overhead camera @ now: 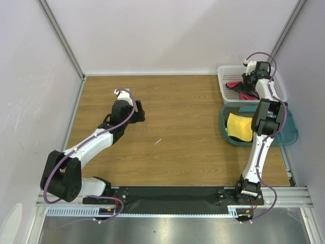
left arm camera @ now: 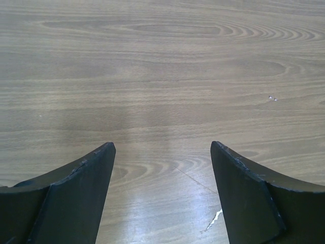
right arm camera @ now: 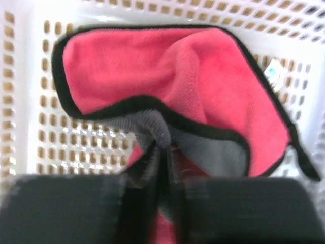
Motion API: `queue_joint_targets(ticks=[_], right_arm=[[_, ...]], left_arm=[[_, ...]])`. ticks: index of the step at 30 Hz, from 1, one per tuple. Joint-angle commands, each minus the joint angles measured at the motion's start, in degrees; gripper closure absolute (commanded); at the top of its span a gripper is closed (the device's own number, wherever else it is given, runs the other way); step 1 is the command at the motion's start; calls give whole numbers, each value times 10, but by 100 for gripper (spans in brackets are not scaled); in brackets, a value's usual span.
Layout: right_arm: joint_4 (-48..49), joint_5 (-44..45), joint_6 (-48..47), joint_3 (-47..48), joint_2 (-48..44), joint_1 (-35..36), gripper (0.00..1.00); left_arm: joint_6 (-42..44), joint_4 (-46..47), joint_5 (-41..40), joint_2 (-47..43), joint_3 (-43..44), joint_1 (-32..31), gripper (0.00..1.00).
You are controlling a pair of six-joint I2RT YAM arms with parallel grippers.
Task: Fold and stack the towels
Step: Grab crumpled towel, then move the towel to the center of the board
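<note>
A pink-red towel (right arm camera: pixel 193 71) with black edging and a grey-black back lies bunched in the white lattice basket (right arm camera: pixel 76 147). My right gripper (right arm camera: pixel 163 147) is down in the basket, its jaws pinched together on a fold of that towel's dark underside. From above, the right gripper (overhead camera: pixel 250 80) sits over the basket (overhead camera: pixel 223 84), with a bit of pink towel (overhead camera: pixel 234 85) showing beside it. A yellow towel (overhead camera: pixel 239 127) lies in the teal tub (overhead camera: pixel 226 133). My left gripper (left arm camera: pixel 162 152) hovers open just over bare wood, nothing between its fingers (left arm camera: pixel 86 178).
The basket and tub stand at the table's far right, close to the right wall. The left arm (overhead camera: pixel 101 140) reaches over the left middle of the wooden table (overhead camera: pixel 177 132). A small white scratch (left arm camera: pixel 216 218) marks the wood near the left fingers.
</note>
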Motion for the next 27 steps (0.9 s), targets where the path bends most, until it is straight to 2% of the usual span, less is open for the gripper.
queue_joint_targets(ticks=[1,2,8,11,12,15,18,19,21,24,27], right_arm=[[4,14,16,33,-28,-3,97],[6,15,27,33,-52,-2,100],[4,36,40,15,-161,30,100],[0,47,49,-6,-227,63,100],[-3,51,54,-12,-245,69,100],[-3,60,84,-37,-301,100,100],[-15,50,97,-44,-348,129,100],[-18,50,101,-45,-369,158,100],[-31,35,101,-51,-389,176,100],[-23,4,124,-82,-437,216,100],[14,-23,149,-152,-490,252,100]], left_arm=[[19,7,-16,-25,32,4,18],[19,8,-15,-28,32,4,17],[26,24,5,-50,42,5,17],[74,74,89,-57,45,2,19],[111,93,162,-58,47,-3,19],[176,163,208,-50,57,-35,20],[189,209,241,-27,81,-59,19],[187,233,270,-19,85,-63,19],[175,268,280,0,95,-68,19],[141,294,255,17,106,-68,19],[127,326,249,24,104,-68,18]])
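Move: The crumpled towel in the white basket is right at my right hand's nearly shut fingers, its middle some 2 cm ahead, 1 cm left and 2 cm below. The basket's own middle is level with me, about 2 cm right and 3 cm up. The folded yellow towel sits about 23 cm back and 8 cm left; the green bin's middle is 22 cm back, 3 cm right. From my left hand the crumpled towel is roughly 24 cm ahead, 65 cm right, 8 cm lower. I finish pinching the crumpled towel with my right fingers and pull it up out of the basket about 34 cm, swinging left some 22 cm and back over the table as the fingers tip up about 30 degrees. My left hand, fingers staying open, rises and then reaches right towards the towel, tipping up and turning clockwise. ##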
